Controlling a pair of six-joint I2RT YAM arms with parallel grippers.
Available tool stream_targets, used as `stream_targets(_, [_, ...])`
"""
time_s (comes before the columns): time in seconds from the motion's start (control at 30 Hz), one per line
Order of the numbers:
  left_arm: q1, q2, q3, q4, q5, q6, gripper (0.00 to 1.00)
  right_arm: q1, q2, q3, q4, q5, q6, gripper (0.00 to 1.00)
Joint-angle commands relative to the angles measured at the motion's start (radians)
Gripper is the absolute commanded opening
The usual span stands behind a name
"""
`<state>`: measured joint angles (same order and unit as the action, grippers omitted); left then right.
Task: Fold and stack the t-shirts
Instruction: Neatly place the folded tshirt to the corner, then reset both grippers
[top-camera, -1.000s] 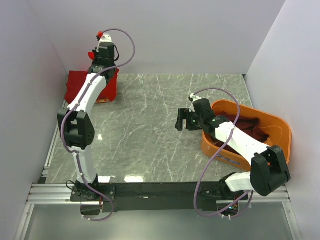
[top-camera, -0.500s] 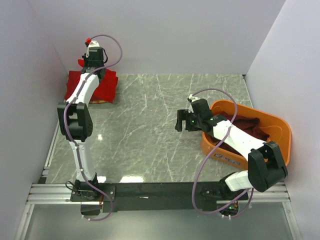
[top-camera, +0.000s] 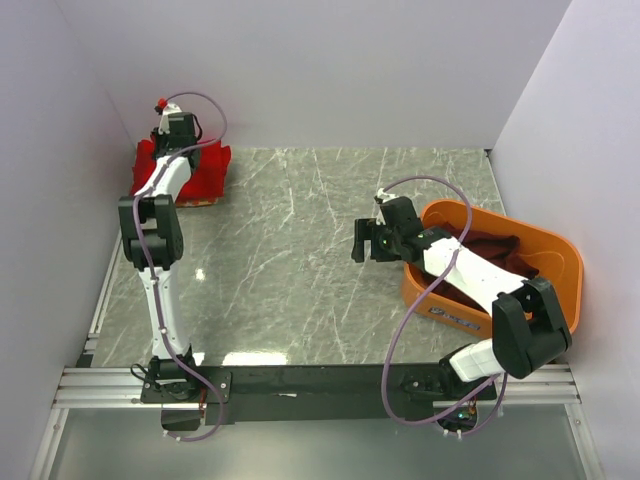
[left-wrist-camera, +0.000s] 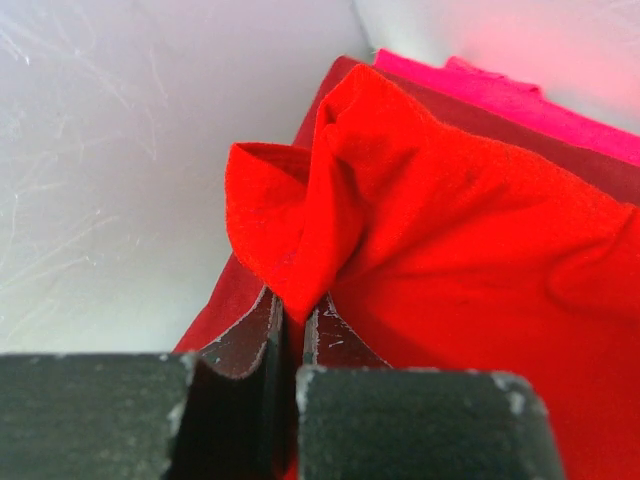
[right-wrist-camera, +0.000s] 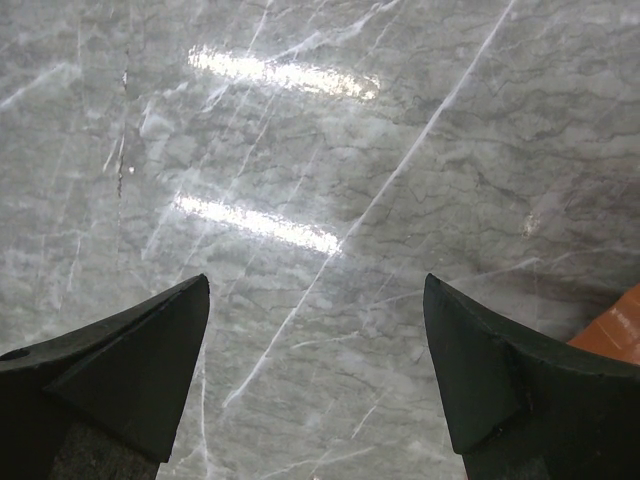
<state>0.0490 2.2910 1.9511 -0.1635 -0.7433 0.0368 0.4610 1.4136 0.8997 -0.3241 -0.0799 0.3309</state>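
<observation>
A stack of folded t-shirts (top-camera: 195, 172) lies in the far left corner. The top one is bright red (left-wrist-camera: 450, 220), with a dark maroon one (left-wrist-camera: 215, 325) under it. My left gripper (top-camera: 172, 135) hangs over the stack's back edge. In the left wrist view, the left gripper (left-wrist-camera: 293, 312) is shut on a raised fold of the bright red t-shirt. My right gripper (top-camera: 360, 240) stands open just left of the orange tub (top-camera: 560, 250). Only marble shows between the right gripper's (right-wrist-camera: 315, 300) fingers. Dark maroon t-shirts (top-camera: 495, 250) lie crumpled in the tub.
The left wall and the back wall meet close behind the stack. The grey marble table (top-camera: 300, 240) stretches between the two arms. The tub sits against the right wall, with my right arm reaching across its near rim.
My left gripper has moved left and down, still shut on the red cloth. The right arm has barely moved.
</observation>
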Motion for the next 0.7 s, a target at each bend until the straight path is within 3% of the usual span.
stream_targets(0.0, [0.017,0.021,0.051,0.099,-0.116,-0.011,0.01,-0.002,0.008,0.038,0.003,0.04,-0.01,0.93])
stream_targets(0.07, [0.017,0.03,0.039,0.131,-0.142,0.009,0.03,-0.002,0.018,0.044,0.0,0.045,-0.007,0.93])
stream_targets(0.1, [0.017,0.036,0.042,0.134,-0.16,0.012,0.15,-0.002,0.021,0.047,-0.003,0.046,-0.007,0.93])
stream_targets(0.17, [0.018,0.045,0.048,0.142,-0.195,0.009,0.23,-0.002,0.025,0.05,-0.001,0.046,-0.007,0.93])
stream_targets(0.27, [0.022,0.044,0.061,0.133,-0.212,-0.009,0.75,-0.002,0.024,0.053,-0.006,0.049,-0.009,0.93])
stream_targets(0.3, [0.023,0.045,0.083,0.107,-0.22,-0.017,0.99,-0.002,0.024,0.056,-0.004,0.048,-0.007,0.93])
stream_targets(0.53, [0.009,-0.051,0.178,-0.108,-0.179,-0.211,0.99,-0.002,0.013,0.071,-0.007,0.032,-0.007,0.93])
stream_targets(0.67, [-0.005,-0.154,0.167,-0.255,-0.081,-0.423,0.99,-0.001,0.01,0.09,-0.012,0.008,-0.004,0.93])
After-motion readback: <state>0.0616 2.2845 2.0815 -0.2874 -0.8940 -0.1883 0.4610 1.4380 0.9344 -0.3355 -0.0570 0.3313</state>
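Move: The left hand pinches the far-left corner of the bright red t-shirt, whose middle lies about 8 cm to its right, 5 cm back and 3 cm below. The stack it goes onto has its middle some 9 cm right, 5 cm back and 6 cm below the hand. A pink cloth edge sticks out roughly 9 cm ahead and 3 cm right, 5 cm lower. From the right hand the stack is about 24 cm ahead, 50 cm left and 4 cm below. Down by about 1.5 cm while easing left, the left hand sets the pinched corner of the bright red t-shirt onto the stack, opens its fingers wide and lets go. Still drifting left to some 3 cm, it then rises about 5.5 cm, clear of the cloth, turning roughly 10 degrees counter-clockwise and tipping its fingers up as much; at the last it edges back to the right. ##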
